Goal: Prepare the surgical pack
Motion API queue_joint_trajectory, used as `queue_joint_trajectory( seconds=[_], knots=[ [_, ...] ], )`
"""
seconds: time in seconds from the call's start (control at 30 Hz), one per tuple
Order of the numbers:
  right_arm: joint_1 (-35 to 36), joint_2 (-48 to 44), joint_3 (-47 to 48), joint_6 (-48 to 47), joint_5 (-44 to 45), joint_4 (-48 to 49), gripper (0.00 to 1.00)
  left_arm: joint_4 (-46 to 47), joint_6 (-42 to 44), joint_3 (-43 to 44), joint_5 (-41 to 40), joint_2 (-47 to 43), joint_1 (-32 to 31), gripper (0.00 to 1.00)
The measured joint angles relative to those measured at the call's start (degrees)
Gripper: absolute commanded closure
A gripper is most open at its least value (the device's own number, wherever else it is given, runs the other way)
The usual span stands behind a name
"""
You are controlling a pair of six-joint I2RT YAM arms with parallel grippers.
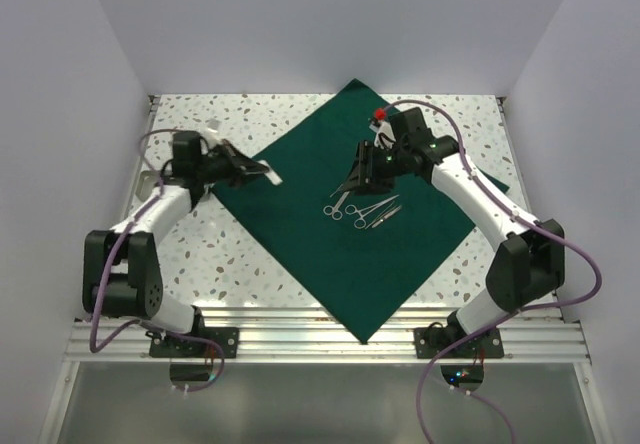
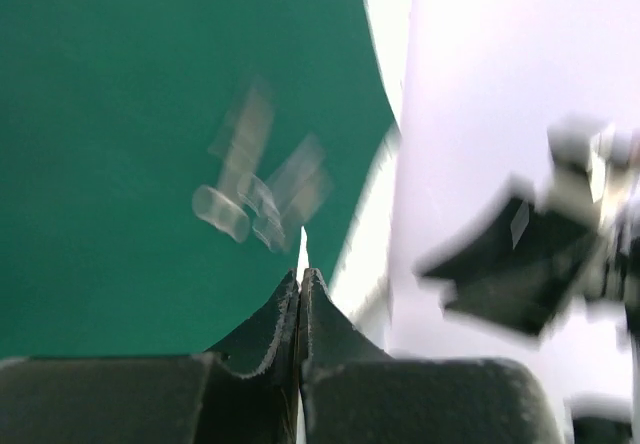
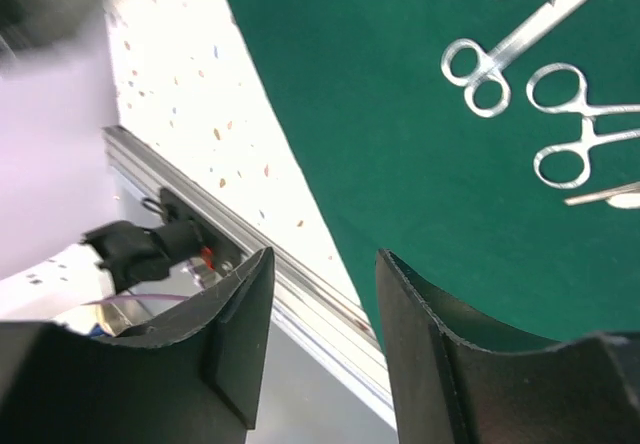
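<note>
The dark green drape [image 1: 330, 254] lies spread flat as a diamond on the speckled table. Several thin silver scissor-like instruments [image 1: 362, 209] lie together at its middle. My left gripper [image 1: 255, 172] hovers over the drape's left corner, shut on a small white gauze piece [image 1: 270, 177]. In the left wrist view the jaws [image 2: 301, 276] are pressed together, with a thin white sliver of gauze [image 2: 303, 249] between them above the drape [image 2: 120, 114] and the blurred instruments [image 2: 228, 214]. My right gripper [image 1: 352, 182] is open and empty above the far end of the instruments. Its wrist view [image 3: 325, 256] shows the instruments [image 3: 535, 24] on the drape [image 3: 400, 114].
White walls close in the table [image 1: 250, 254] on three sides. A metal rail [image 1: 320, 339] runs along the near edge and also shows in the right wrist view [image 3: 300, 294]. A small white piece [image 1: 213, 126] at the back left is part of the left gripper's mount.
</note>
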Motion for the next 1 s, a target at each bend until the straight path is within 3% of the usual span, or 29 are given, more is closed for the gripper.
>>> queue_joint_trajectory(
  seconds=[0.17, 0.3, 0.53, 0.8, 0.83, 0.87, 1.0],
  knots=[
    [0.00, 0.61, -0.61, -1.46, 0.83, -2.08, 0.49, -8.55, 4.63, 1.05, -7.30, -0.79, 21.97, 1.00],
    [0.00, 0.94, -2.23, -2.03, 0.83, -2.43, 0.49, -13.68, 6.62, 5.05, -12.24, 2.12, 29.49, 1.00],
    [0.00, 2.64, -2.71, -2.93, 0.94, -2.80, 0.49, -18.05, 7.63, 11.32, -17.94, 11.28, 34.88, 1.00],
    [-0.07, 4.17, -2.71, -3.37, 1.25, -2.84, 0.48, -21.94, 7.61, 17.73, -21.44, 18.78, 36.09, 0.99],
    [-0.09, 4.50, -2.71, -3.39, 1.38, -2.89, 0.49, -22.18, 7.61, 18.69, -21.62, 19.76, 36.09, 0.95],
    [-0.13, 4.81, -2.69, -3.37, 1.49, -2.91, 0.48, -22.34, 7.63, 19.41, -21.73, 20.48, 36.09, 0.84],
    [-0.35, 5.88, -2.67, -3.32, 2.56, -2.95, 0.48, -22.84, 7.74, 21.68, -22.67, 22.93, 36.11, 0.69]
  ],
)
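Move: The left hand holds the white gauze pad over the cloth; the metal tray it goes to lies about 30 cm to its left, 8 cm ahead and 16 cm below, with the cloth's left corner some 18 cm left, 7 ahead. From the half-open right hand the scissors lie roughly 7 cm ahead, 7 left and 19 down, the clamp 3 ahead and 4 right, the small forceps 12 ahead and 7 left, all at table height. The left hand sweeps the already gripped gauze pad about 33 cm to the left, off the cloth and over the metal tray, fast at first and then easing; it reaches 8 cm forward and sinks 11 cm, mostly late, while the wrist swings some 50 degrees counter-clockwise and tips down, and over the tray the fingers begin to part to let the pad go. Meanwhile the right hand, empty and still half open, sinks about 6 cm towards the instruments on the cloth, tilting slightly and touching nothing. ##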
